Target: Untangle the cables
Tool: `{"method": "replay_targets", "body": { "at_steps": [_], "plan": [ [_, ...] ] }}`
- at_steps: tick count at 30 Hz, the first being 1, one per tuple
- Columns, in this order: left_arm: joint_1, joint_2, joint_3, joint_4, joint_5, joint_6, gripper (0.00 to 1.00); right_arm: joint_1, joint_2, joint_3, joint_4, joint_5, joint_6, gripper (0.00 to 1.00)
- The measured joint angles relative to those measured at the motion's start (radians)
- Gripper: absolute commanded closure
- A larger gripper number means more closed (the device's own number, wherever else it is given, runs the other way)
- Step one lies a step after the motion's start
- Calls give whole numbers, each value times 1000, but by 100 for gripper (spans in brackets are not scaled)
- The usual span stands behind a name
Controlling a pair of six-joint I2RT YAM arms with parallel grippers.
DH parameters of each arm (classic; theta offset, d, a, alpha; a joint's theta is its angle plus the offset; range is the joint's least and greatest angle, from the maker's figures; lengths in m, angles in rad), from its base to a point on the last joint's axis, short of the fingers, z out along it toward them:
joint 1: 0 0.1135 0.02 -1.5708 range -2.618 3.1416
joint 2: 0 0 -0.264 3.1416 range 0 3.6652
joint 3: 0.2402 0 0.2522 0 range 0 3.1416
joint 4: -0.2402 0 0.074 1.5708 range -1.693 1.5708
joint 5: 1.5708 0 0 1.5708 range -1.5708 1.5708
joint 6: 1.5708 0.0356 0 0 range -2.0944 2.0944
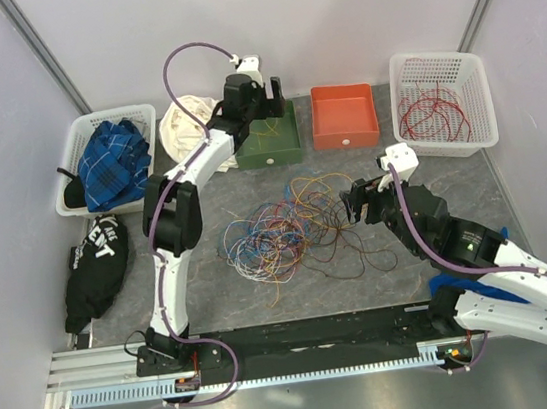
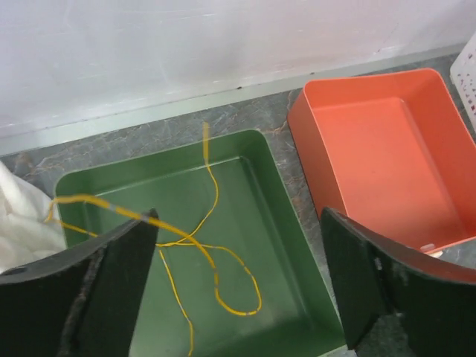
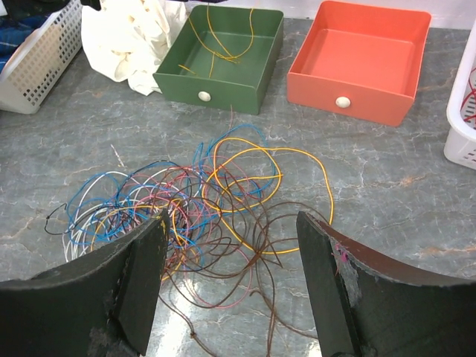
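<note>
The cables (image 1: pixel 282 229) lie as a tangled heap of yellow, blue, brown, red and white strands mid-table, also in the right wrist view (image 3: pixel 186 201). My right gripper (image 1: pixel 359 203) hovers at the heap's right edge, open (image 3: pixel 230 219), with brown loops below the gap and nothing between the fingers. At the back, my left gripper (image 1: pixel 261 95) hangs open (image 2: pixel 239 223) over the green tray (image 2: pixel 290 223). A single yellow cable (image 2: pixel 216 282) lies looped in that tray, one stretch draped over the tip of the left finger (image 2: pixel 119 253).
An empty orange tray (image 1: pixel 343 115) stands right of the green tray (image 1: pixel 270 142). A white basket (image 1: pixel 437 67) at the back right holds red cables (image 1: pixel 428 115). On the left are a white cloth (image 1: pixel 187 125), a basket with blue cloth (image 1: pixel 106 161) and a black bag (image 1: pixel 95 263).
</note>
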Motion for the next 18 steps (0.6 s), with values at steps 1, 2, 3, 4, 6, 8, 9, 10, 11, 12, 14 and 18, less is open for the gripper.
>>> {"method": "replay_targets", "body": {
  "at_steps": [1, 2, 3, 4, 6, 8, 9, 10, 11, 12, 14, 18],
  "plan": [
    [0, -5, 0, -8, -6, -2, 0, 0, -1, -2, 0, 0, 4, 23],
    [0, -13, 0, -13, -10, -2, 0, 0, -2, -5, 0, 0, 6, 23],
    [0, -22, 0, -22, -13, -1, 0, 0, -2, -7, 0, 0, 10, 23],
    [-1, -36, -1, -29, -14, -2, 0, 0, -2, -8, 0, 0, 12, 23],
    [-1, -77, -12, -48, -18, -2, 0, 0, -2, -13, 1, -1, 17, 23],
    [-1, -136, -22, -84, -7, -10, 0, 0, -2, -21, 6, -3, 23, 23],
    [-1, -162, -22, -99, 5, -14, 0, 0, -1, -24, 8, -5, 25, 23],
    [-1, -197, -22, -124, 27, -22, 0, 0, 1, -29, 7, -8, 31, 23],
    [-1, -230, -19, -148, 51, -30, 0, 0, 3, -33, 8, -9, 37, 23],
    [-1, -260, -18, -176, 74, -40, 0, 0, 3, -38, 8, -13, 43, 23],
    [-1, -316, -18, -226, 113, -63, 0, 0, 2, -45, 7, -20, 54, 23],
    [-17, -445, -126, -266, 128, -109, 0, 0, -10, -60, 11, -35, 77, 23]
  ]
}}
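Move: The tangle lies well back from the empty left hand, some 33 cm nearer the base, about 2 cm to its left and 17 cm below. The green bin is almost under that hand, centred about 3 cm left and 14 cm down; the orange bin sits about 14 cm to the hand's right, the cream cloth 17 cm to its left, both nearly level with it. From the right hand the tangle is about 4 cm ahead, 10 cm left and 27 cm below. Back towards the tangle and clear of the green bin goes the left hand, already wide open after releasing the yellow cable: it climbs first, then draws back as it rises, ending about 15 cm higher and 11 cm back, rolling some 10 degrees so its left side dips. The right hand, still open, sinks about 2 cm over the tangle's right side. ##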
